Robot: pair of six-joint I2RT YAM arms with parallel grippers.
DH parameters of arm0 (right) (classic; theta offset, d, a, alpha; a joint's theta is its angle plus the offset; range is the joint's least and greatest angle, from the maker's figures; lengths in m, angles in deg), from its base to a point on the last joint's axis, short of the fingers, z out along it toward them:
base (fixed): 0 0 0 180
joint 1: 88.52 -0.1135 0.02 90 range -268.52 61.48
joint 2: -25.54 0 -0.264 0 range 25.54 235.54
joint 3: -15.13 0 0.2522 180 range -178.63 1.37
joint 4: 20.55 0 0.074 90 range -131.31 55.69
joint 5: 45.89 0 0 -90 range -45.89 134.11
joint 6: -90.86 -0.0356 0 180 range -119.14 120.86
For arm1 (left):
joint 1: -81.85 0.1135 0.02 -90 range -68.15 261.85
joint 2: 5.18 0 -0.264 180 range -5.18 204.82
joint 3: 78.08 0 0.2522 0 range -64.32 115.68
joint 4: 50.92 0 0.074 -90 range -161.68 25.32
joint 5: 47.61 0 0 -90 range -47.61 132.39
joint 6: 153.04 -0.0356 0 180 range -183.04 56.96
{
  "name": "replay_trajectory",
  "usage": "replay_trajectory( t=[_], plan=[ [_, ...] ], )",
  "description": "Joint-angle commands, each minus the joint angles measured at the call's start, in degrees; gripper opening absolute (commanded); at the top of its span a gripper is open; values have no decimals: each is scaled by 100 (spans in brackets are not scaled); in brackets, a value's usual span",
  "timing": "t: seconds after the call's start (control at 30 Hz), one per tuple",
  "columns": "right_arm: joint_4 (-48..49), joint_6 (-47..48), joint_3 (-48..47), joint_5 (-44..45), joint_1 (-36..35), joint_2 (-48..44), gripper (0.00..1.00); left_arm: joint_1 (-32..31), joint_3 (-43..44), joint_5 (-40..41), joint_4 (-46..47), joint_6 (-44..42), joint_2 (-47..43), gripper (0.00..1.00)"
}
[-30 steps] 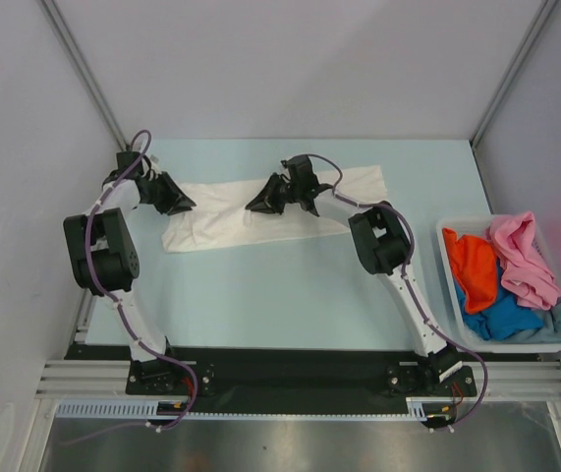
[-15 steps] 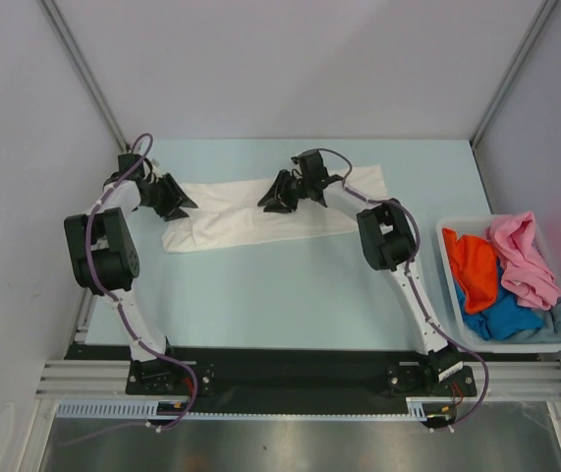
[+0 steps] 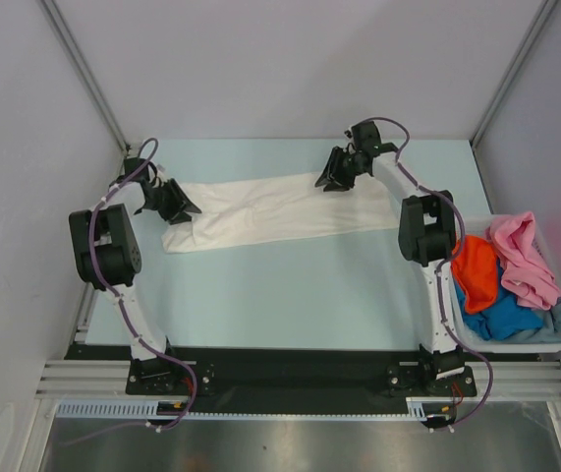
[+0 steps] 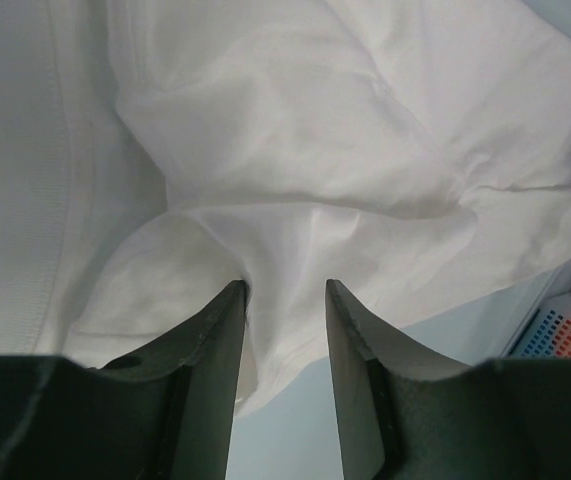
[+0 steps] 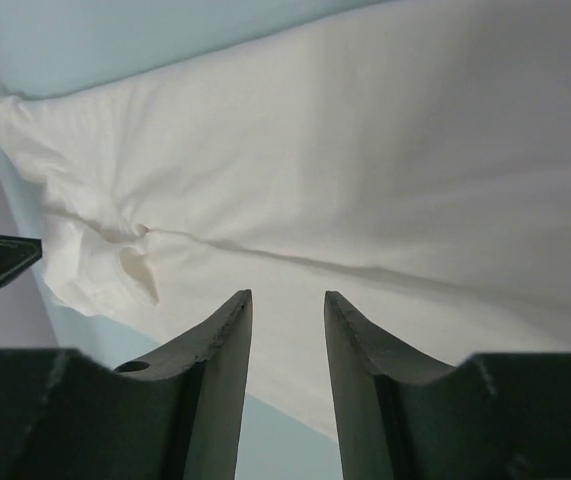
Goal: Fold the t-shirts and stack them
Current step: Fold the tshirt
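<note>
A plain white t-shirt (image 3: 270,208), folded into a long band, lies across the far half of the table. My left gripper (image 3: 187,208) sits at its left end. In the left wrist view (image 4: 285,285) its jaws stand apart, with puckered white cloth (image 4: 315,120) at the tips. My right gripper (image 3: 324,184) is over the band's right part. In the right wrist view (image 5: 287,295) it is open and empty above smooth white cloth (image 5: 365,150). Orange (image 3: 475,267), pink (image 3: 524,258), bright blue (image 3: 501,315) and grey-blue (image 3: 560,317) shirts lie heaped in the bin.
The pale plastic bin (image 3: 516,346) stands at the table's right edge, beside the right arm. Grey walls and metal frame posts close in the table at the back and on both sides. Bare blue table (image 3: 280,285) lies in front of the shirt.
My right gripper has moved right and toward the back along the white shirt, from its middle to its right part. The left gripper has barely moved at the left end.
</note>
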Motion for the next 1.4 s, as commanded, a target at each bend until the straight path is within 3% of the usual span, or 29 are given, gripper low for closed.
replay_trajectory(
  t=[0.0,0.13,0.17,0.3,0.43,0.83,1.37],
  plan=[
    [-532,670,443,444,94,-662,40,-89,3,64,89,-159,-183,43],
    [-49,477,1262,253,384,-970,25,-133,-32,99,53,-168,-254,43],
    [13,433,1359,165,410,-1014,14,-151,-58,117,62,-168,-271,43],
    [391,275,1895,-30,498,-1146,0,-186,-172,143,62,-142,-350,42],
    [1163,-59,2221,-249,621,-980,0,-256,-313,143,150,-80,-412,41],
    [1596,-455,1914,-302,1078,-478,0,-292,-559,249,62,-159,-544,41],
    [295,407,683,305,1597,-504,0,-301,-445,407,-166,-308,-878,41]
  ],
)
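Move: The right end of the folded white t-shirt lies about 20 cm to the right of my right hand, roughly level with it fore and aft and some 5 cm below. The strip's far edge runs about 6 cm ahead of that hand, its near edge some 12 cm back. My left hand is over the other end: the sleeve fold is about 3 cm back and 3 cm below, with the shirt's left end 7 cm to its left. I shut my empty right fingers while swinging the hand right, back and about 5 cm down over the t-shirt, then carry it low and shut, forward and on to the right towards the shirt's right end, some 15 cm rightward in all, turning about 15 degrees clockwise and rising near the finish. My left hand eases back about 3 cm beside the sleeve fold, dipping and coming up again, fingers staying half open. ##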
